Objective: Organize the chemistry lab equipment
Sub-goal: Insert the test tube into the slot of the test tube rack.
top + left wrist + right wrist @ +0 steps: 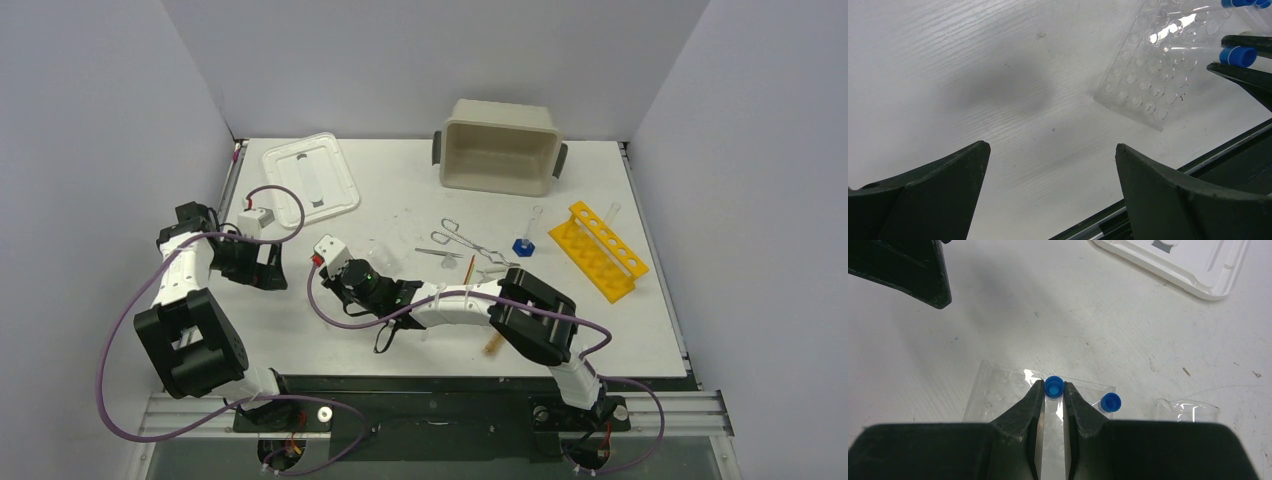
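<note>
My right gripper [1054, 390] is shut on a blue-capped clear tube [1054, 386], held over a clear plastic well rack [998, 387] lying on the table. A second blue-capped tube [1110, 402] stands just to its right, and a small glass beaker [1189, 410] lies farther right. From the left wrist view the same rack [1143, 70] and the held tube [1238, 55] show at upper right. My left gripper [1050, 147] hangs open over bare table, left of the rack. In the top view the left gripper [272, 268] and right gripper [338, 283] sit close together.
Metal forceps [465, 240], a clear measuring cylinder on a blue base [525, 238] and a yellow tube rack [597, 248] lie mid-right. The beige tub [500, 148] stands at the back with its white lid [310, 178] at back left. The table's front edge [1198, 165] runs near my left gripper.
</note>
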### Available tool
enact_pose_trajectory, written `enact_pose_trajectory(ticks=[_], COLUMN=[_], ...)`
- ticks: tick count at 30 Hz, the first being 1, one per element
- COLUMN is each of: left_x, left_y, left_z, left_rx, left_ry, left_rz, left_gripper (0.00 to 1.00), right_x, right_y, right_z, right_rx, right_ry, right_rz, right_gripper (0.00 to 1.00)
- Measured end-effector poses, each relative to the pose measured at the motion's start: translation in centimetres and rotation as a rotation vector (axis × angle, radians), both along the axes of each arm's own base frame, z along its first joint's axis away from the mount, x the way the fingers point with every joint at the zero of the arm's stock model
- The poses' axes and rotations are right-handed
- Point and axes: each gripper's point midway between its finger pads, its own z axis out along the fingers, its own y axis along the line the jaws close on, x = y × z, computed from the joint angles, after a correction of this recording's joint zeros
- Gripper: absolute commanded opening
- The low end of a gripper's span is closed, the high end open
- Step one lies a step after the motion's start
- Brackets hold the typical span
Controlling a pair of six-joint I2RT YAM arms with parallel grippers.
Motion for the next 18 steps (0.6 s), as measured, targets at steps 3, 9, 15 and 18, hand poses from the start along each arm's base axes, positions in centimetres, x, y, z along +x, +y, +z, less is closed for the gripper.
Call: enact_pose_trajectory(ticks=[3,9,15,18], left_x=[0.0,0.0,0.0,0.1], left_y=[0.0,0.1,0.3,0.4], left_z=[0.0,0.0,0.0,0.3], left_rx=[0.0,0.0,0.001,0.004], left_ry=[0.0,0.0,-0.001,-0.008], left_rz=[0.0,0.001,0.007,0.008], left_gripper=[0.97,0.97,0.97,0.97], right_x=[0.0,0.2,0.1,0.1], right_y=[0.0,-0.1,-0.1,-0.2], right_z=[0.0,-0.3,-1.1,-1.1], right_rx=[0.002,0.013,0.003,0.002], right_ry=[0.003,0.026,0.043,0.043], right_rz=[0.0,-0.008,-0.005,-0.006], right_gripper=[0.0,0.12,0.29,0.4])
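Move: The right gripper holds the blue-capped test tube by its top, with the clear rack's slot directly beneath, about 4 cm down. A second capped tube stands about 3 cm ahead and 3 cm right; the clear beaker lies some 7 cm ahead and 12 cm right, lower down. The white lid is roughly 24 cm ahead and 3 cm left. From the idle left hand, the slot is about 13 cm to the right, level front to back, and slightly below. Hold the right gripper over the clear rack, then ease the pinched test tube about 1 cm straight down into its slot, hardly shifting sideways. Once down, stop there and part the fingers to roughly a third open, so that both tips come clear of the blue-capped end. ##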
